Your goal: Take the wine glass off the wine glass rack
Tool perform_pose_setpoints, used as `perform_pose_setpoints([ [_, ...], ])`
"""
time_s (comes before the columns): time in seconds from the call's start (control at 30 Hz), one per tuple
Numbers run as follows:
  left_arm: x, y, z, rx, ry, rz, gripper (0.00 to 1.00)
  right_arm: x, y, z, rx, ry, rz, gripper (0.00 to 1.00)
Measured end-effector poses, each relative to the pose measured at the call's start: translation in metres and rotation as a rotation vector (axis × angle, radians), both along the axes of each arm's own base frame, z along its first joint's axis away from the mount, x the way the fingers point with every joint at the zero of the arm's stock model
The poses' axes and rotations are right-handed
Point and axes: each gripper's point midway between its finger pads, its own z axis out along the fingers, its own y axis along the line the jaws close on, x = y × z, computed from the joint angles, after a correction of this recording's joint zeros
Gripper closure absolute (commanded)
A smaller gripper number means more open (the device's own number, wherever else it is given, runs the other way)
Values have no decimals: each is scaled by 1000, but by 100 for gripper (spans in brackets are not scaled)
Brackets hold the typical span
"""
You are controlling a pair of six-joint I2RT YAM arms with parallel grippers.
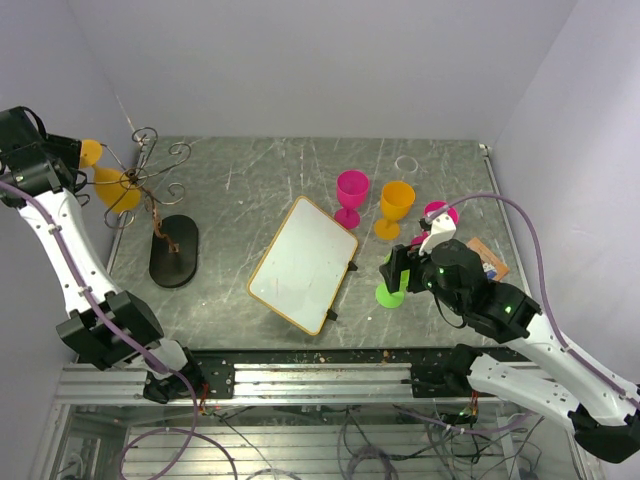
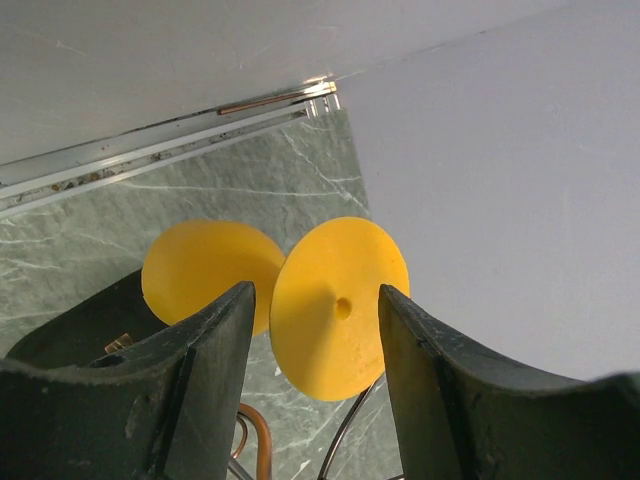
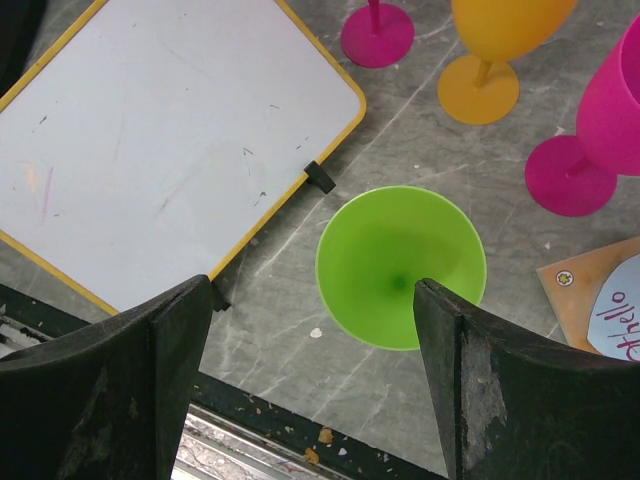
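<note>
A yellow wine glass (image 1: 118, 187) hangs upside down on the wire wine glass rack (image 1: 152, 160), which rises from a black oval base (image 1: 174, 250) at the table's far left. My left gripper (image 1: 76, 160) is open, up by the glass's foot. In the left wrist view its jaws (image 2: 315, 320) stand either side of the round yellow foot (image 2: 340, 290), with a gap on the left only, and the yellow bowl (image 2: 200, 270) shows behind it. My right gripper (image 1: 392, 268) is open and empty above a green glass (image 3: 400, 265).
A yellow-framed whiteboard (image 1: 303, 262) lies mid-table. A pink glass (image 1: 351, 197), an orange glass (image 1: 395, 208) and another pink glass (image 1: 438, 215) stand at the right, by a printed card (image 1: 488, 258). A white ring (image 1: 406, 163) lies at the back. The left wall is close behind the rack.
</note>
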Motion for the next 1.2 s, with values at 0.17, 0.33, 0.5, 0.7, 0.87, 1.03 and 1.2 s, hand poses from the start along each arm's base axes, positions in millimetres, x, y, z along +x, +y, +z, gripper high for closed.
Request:
perform_pose_setpoints([
  [0.17, 2, 1, -1, -17, -9, 11, 36, 0, 0, 1, 2, -2, -1, 19],
  [0.33, 3, -1, 0, -33, -6, 16, 37, 0, -1, 2, 6, -7, -3, 19],
  [0.5, 8, -5, -4, -51, 19, 20, 41, 0, -2, 3, 8, -10, -4, 19],
  [0.7, 6, -11, -13, -71, 54, 25, 49, -1, -2, 4, 10, -13, -6, 19],
  [0.87, 4, -9, -14, -71, 60, 42, 49, -1, -3, 6, 16, -19, -8, 19],
  [1.03, 2, -7, -14, -65, 66, 61, 60, -1, -4, 6, 16, -21, -10, 19],
  [1.2, 1, -4, -11, -58, 58, 76, 66, -1, -4, 6, 16, -21, -11, 19],
])
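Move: The left gripper is part open around the foot of the upside-down orange wine glass, which lies about 1 cm ahead, 2 cm to its right and 1 cm below. The glass's bowl hangs some 3 cm back, 3 cm right and 10 cm down. The rack's wire hub is about 8 cm right, 3 cm back and 5 cm below. From the idle right hand, the foot is roughly 60 cm left, 18 cm ahead and 12 cm higher. Ease the left gripper down and to the right by about 1.5 cm, starting with a slight forward nudge that is then taken back, so the fingers straddle the orange glass's foot. Let it creep part-way back left while the fingers narrow from well open to roughly a third, one over the foot's upper face and the other behind its edge on the bowl side. ##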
